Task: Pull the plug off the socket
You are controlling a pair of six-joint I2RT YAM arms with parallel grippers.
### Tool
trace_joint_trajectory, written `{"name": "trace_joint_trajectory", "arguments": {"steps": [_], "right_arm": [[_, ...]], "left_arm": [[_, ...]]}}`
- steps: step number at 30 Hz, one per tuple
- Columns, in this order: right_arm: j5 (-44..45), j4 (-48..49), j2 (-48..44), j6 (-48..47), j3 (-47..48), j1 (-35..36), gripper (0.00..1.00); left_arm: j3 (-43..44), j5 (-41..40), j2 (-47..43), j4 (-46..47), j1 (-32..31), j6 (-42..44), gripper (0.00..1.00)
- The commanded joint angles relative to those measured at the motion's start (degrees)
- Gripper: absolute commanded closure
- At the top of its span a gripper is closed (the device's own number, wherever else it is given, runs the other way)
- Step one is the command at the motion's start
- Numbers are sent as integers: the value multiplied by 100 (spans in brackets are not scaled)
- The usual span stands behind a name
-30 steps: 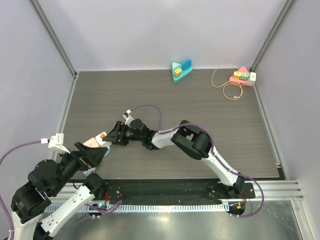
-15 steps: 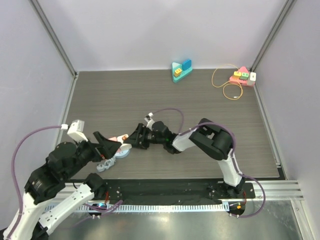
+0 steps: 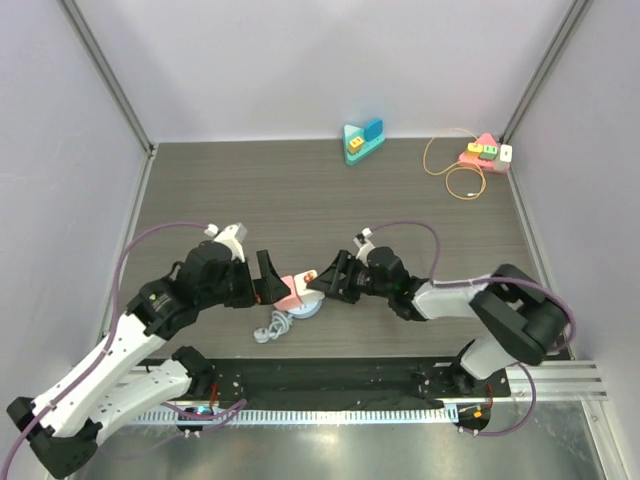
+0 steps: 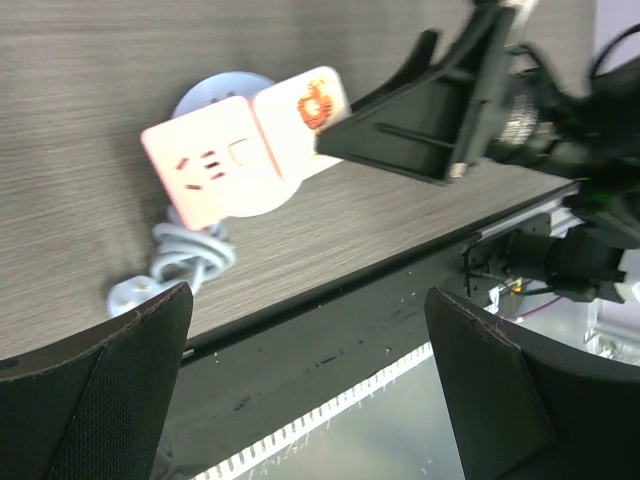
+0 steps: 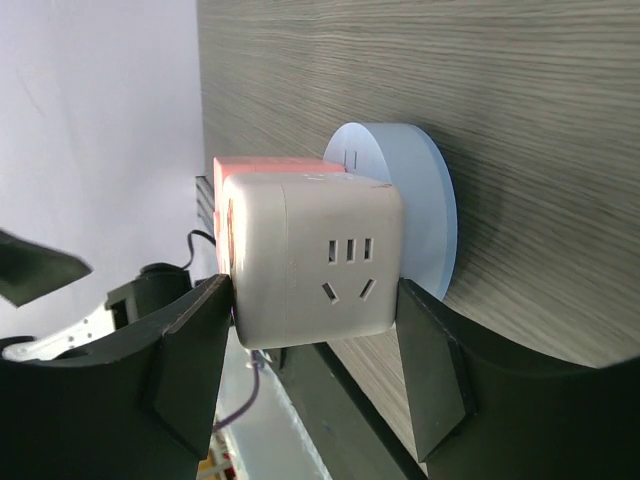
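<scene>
A white cube (image 5: 315,265) with socket holes is joined to a pink cube (image 4: 205,170) that also has slots. Both sit over a pale blue round disc (image 5: 425,200) at the table's near middle (image 3: 298,296). My right gripper (image 5: 312,305) is shut on the white cube, one finger on each side. In the top view it (image 3: 327,281) comes in from the right. My left gripper (image 4: 310,380) is wide open and empty, just left of the pink cube (image 3: 268,285). A coiled grey cable (image 4: 185,262) lies beside the disc; where it ends is unclear.
A teal triangular block (image 3: 361,142) stands at the back middle. A pink block with an orange cable loop (image 3: 470,165) is at the back right. The table's near edge and black rail (image 3: 330,385) run just below the disc.
The right gripper has carried the joined cubes to the right along the table's near part. The left arm has swung right and forward, and its open gripper now sits beside the pink cube.
</scene>
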Motion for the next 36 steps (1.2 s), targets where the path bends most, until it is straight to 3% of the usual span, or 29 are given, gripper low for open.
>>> {"name": "trace_joint_trajectory", "arguments": {"steps": [1, 5, 10, 16, 20, 23, 25, 30, 32, 36], "right_arm": [[-17, -770, -924, -759, -83, -231, 94], [-340, -1885, -1314, -1356, -83, -706, 90], [-1229, -1810, -963, -1446, -127, -1427, 87], [-1704, -1870, -524, -1770, 5, -1778, 82], [-1854, -2343, -129, -2104, 442, -1937, 77], [-1863, -2547, 197, -2281, 751, -1963, 68], [-1924, -2530, 338, -2289, 918, -1963, 56], [-1881, -2661, 400, -2351, 1200, -1990, 16], [-1758, -2898, 321, -2430, 1305, -2016, 8], [-1477, -3294, -56, -2606, 1288, -2060, 7]], "left_arm": [[-137, 433, 216, 644, -3, 176, 1], [-339, 477, 419, 908, -3, 168, 1], [-743, 521, 489, 1557, -3, 71, 0], [-1043, 1540, 1102, 2481, -3, -342, 0], [-807, 1147, 1367, 2122, -3, -114, 0], [-464, 549, 1561, 1578, -3, 150, 0], [-340, 381, 1745, 1357, -3, 317, 0], [-243, 214, 1939, 1304, -3, 466, 0], [-261, 187, 1992, 1313, -3, 554, 0], [-322, 117, 2018, 1365, -29, 747, 0]]}}
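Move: My right hand still grips the white end of the socket block. The bare table it goes to is about 4 cm ahead, 3 cm right and 4 cm below. From that hand the light-blue disc sits about 2 cm back, 5 cm left and 5 cm lower, and the coiled cord about 9 cm back, 12 cm left. From my open left hand the pink end is about 4 cm ahead, 2 cm right and 13 cm below, the coil about 2 cm back, 2 cm left and 16 cm below. I swing the socket block about 7 cm to the right with my right hand, then ease it some 5 cm forward and, sinking slightly at the end, open my fingers from the white end. Meanwhile my wide-open left hand comes down about 8 cm towards the pink end, drifting right and then forward, without touching it. ##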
